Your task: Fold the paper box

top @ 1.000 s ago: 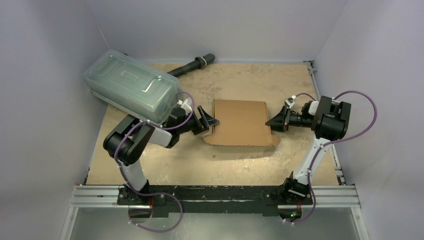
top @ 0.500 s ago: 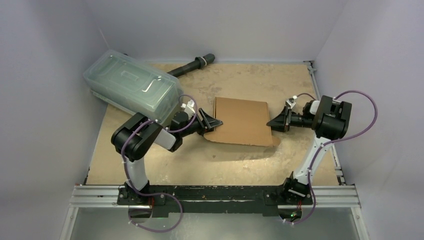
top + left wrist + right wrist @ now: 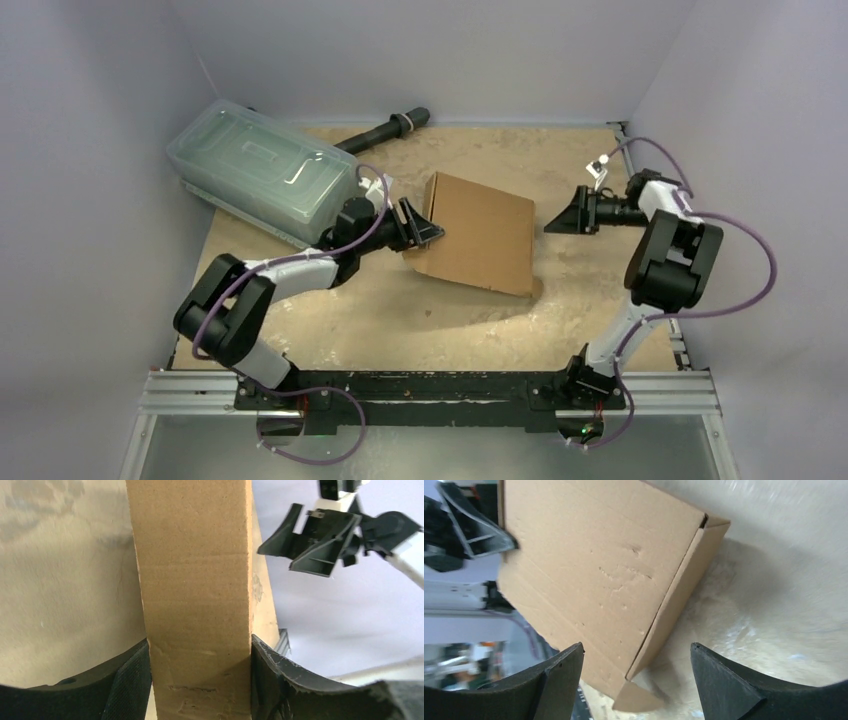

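Observation:
The paper box [image 3: 480,245] is a flat brown cardboard mailer, its lid down but its front flap sticking out untucked, turned askew on the sandy tabletop. Its left end is raised off the table. My left gripper [image 3: 425,232] is shut on that left end. In the left wrist view the box's narrow side wall [image 3: 195,580] fills the gap between the pads of my left gripper [image 3: 200,675]. My right gripper [image 3: 560,222] hangs open, off the box's right edge and apart from it. In the right wrist view the box [image 3: 594,570] lies beyond my right gripper [image 3: 636,660], and a small tab [image 3: 639,700] sticks out at its near corner.
A clear greenish plastic lidded container [image 3: 265,180] stands at the back left, close behind my left arm. A black tube [image 3: 385,130] lies at the back. A metal rail [image 3: 625,140] runs along the table's right edge. Pale walls close in three sides.
My right gripper has opened, let go of the box's right edge and drawn back to the right. My left gripper has turned the box and raised its left end.

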### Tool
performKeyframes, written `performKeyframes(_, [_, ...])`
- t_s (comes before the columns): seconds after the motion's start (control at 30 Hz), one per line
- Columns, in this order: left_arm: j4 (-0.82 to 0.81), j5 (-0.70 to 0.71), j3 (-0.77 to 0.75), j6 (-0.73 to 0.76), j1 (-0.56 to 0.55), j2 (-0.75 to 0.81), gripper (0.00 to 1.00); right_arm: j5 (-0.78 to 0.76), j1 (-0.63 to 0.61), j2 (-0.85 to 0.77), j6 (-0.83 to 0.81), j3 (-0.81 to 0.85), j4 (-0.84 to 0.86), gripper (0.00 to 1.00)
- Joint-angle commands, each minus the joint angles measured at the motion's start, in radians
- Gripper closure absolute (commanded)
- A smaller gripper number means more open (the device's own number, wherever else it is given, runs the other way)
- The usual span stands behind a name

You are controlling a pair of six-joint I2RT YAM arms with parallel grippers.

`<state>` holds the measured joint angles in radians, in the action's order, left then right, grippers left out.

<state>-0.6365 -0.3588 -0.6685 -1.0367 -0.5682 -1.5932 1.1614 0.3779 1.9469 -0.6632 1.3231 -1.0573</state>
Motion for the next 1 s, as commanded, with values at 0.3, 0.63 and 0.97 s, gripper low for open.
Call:
performKeyframes(0.3, [0.955, 0.260, -0.724, 0.683, 0.022, 0.062, 0.84, -0.159, -0.003, -0.354, 0.240, -0.028, 0.264, 0.19])
performKeyframes(0.63, [1.236, 0.584, -1.149, 1.119, -0.196, -0.086, 0.88, -0.137, -0.003, -0.412, 0.282, -0.095, 0.326, 0.19])
performKeyframes(0.97, [0.800, 1.117, -0.888, 1.662, -0.566, -0.053, 0.91, -0.134, 0.014, -0.439, 0.308, -0.106, 0.356, 0.18])
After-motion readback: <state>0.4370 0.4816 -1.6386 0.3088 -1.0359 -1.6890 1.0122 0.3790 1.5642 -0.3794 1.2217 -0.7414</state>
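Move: The cardboard box, already off the table and pinched by its left side, has its middle about 10 cm to the right of the left hand, level with it fore and aft and about 1 cm lower. The clear bin lies some 32 cm left and 13 cm farther out from that hand, the black tube roughly 9 cm left and 22 cm farther out, down on the table. From the empty right hand the box's middle is about 16 cm left and 2 cm back. The paper box, kept pinched in the left fingers, is swept up some 18 cm and forward about 8 cm, then drawn back and to the right over the middle of the table, sinking slightly at the end. The left wrist rolls it about 90 degrees, left side rising. The open right hand rises about 7 cm, free of the box. ##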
